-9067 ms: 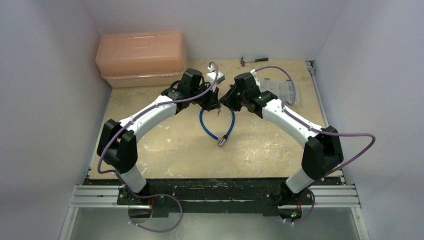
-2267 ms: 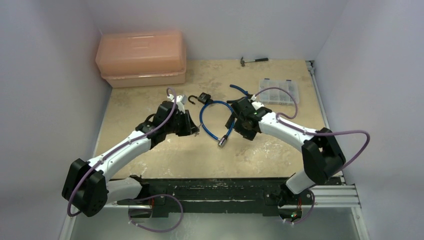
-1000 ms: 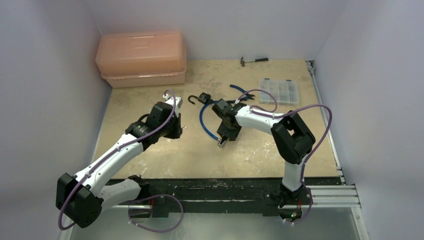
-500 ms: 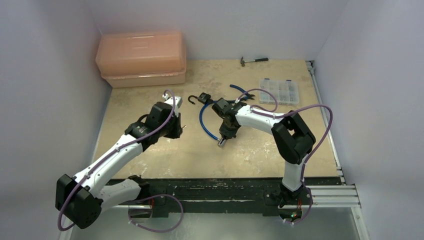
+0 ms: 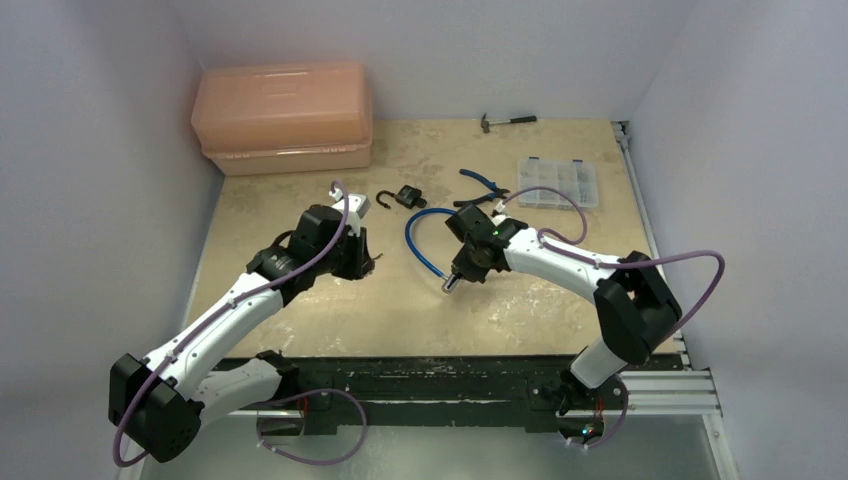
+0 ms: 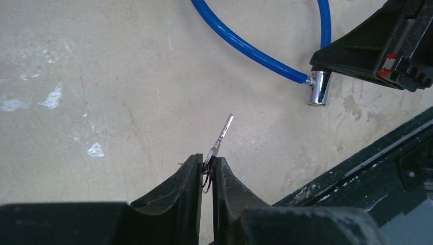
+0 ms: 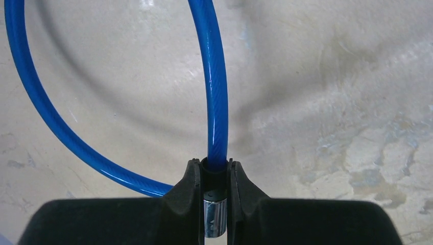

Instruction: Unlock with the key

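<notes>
The tiny key is pinched by its black head in my left gripper, which is shut on it; the silver blade sticks out past the fingertips above the table. From above, the left gripper hovers left of the blue cable loop. My right gripper is shut on the blue cable's black collar, and the chrome end lies between its fingers. In the left wrist view that chrome end shows off to the right of the key's tip. The small black padlock lies farther back on the table.
An orange toolbox stands at the back left. A hammer, blue-handled pliers and a clear parts organiser lie at the back right. The black front rail runs along the near edge.
The right gripper has closed on the cable end and shifted it slightly right, its elbow swinging outward. The left gripper with the key has moved to the left.
</notes>
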Motion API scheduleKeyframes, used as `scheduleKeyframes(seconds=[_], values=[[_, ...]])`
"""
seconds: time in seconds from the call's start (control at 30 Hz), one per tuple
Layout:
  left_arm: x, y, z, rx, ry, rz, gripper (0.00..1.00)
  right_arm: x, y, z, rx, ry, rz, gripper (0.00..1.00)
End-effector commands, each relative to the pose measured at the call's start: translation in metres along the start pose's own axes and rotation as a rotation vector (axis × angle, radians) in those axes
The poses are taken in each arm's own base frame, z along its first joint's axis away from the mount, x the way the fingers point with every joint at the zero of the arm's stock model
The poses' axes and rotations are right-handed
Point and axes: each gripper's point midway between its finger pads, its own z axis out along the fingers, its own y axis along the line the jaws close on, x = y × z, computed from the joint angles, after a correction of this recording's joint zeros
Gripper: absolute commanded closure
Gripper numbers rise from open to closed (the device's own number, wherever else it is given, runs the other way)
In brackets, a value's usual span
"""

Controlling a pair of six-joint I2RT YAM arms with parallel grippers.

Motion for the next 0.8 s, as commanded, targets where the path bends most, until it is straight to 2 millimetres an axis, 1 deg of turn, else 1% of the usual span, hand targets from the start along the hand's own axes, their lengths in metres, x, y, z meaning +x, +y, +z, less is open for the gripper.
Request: scheduleKeyframes(seconds=[0.0,0.2,0.43,0.53,0.6,0.67,0.7,0.77], values=[[-0.002,-0.023,0.006,0.122,0.009,-0.006,1.0,-0.007,-0.008,-0.008,-0.028,-0.06,0.11,1.0],[0.009,-0.049,0.014,0.264,0.057,-0.091,1.0,-0.001,-0.033,-0.009,-0.028,-0.051,0.203,1.0],[0.027,-0.082,0.023,0.392,0.116,-0.169,1.0,-0.003,-0.056,-0.008,-0.051,-0.039,0.317,1.0],[0.033,-0.094,0.027,0.43,0.127,-0.227,1.0,-0.005,-0.059,-0.007,-0.066,-0.033,0.348,1.0],[0.036,-0.105,0.03,0.474,0.13,-0.265,1.0,-0.006,-0.062,-0.006,-0.067,-0.031,0.356,1.0],[0.046,-0.116,0.034,0.492,0.162,-0.305,1.0,-0.007,-0.063,-0.005,-0.073,-0.028,0.361,1.0],[0.046,-0.124,0.036,0.515,0.153,-0.308,1.0,-0.008,-0.063,-0.004,-0.076,-0.026,0.365,1.0],[0.055,-0.136,0.039,0.539,0.172,-0.319,1.0,-0.008,-0.062,-0.003,-0.09,-0.018,0.37,1.0]])
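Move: The cable lock's silver cylinder, held by the right gripper, lies about 18 cm to the right of the left hand, 1 cm farther out and some 9 cm lower. The open padlock is about 24 cm ahead of the left hand and 9 cm right, the cable's left bend 14 cm ahead and 9 cm right, both on the table. From the right hand, the key is about 19 cm left, 3 cm back and 8 cm above; the pliers are 22 cm ahead and 6 cm right. Bring the left gripper, key still pinched, about 10 cm right, 6 cm back and 4 cm down towards the lock cylinder, swinging its fingers some 30 degrees clockwise to point more to the right. Meanwhile, keep the right gripper's hold on the cable lock and draw it right and back, sinking slightly and turning clockwise; ease off the backward part halfway. ##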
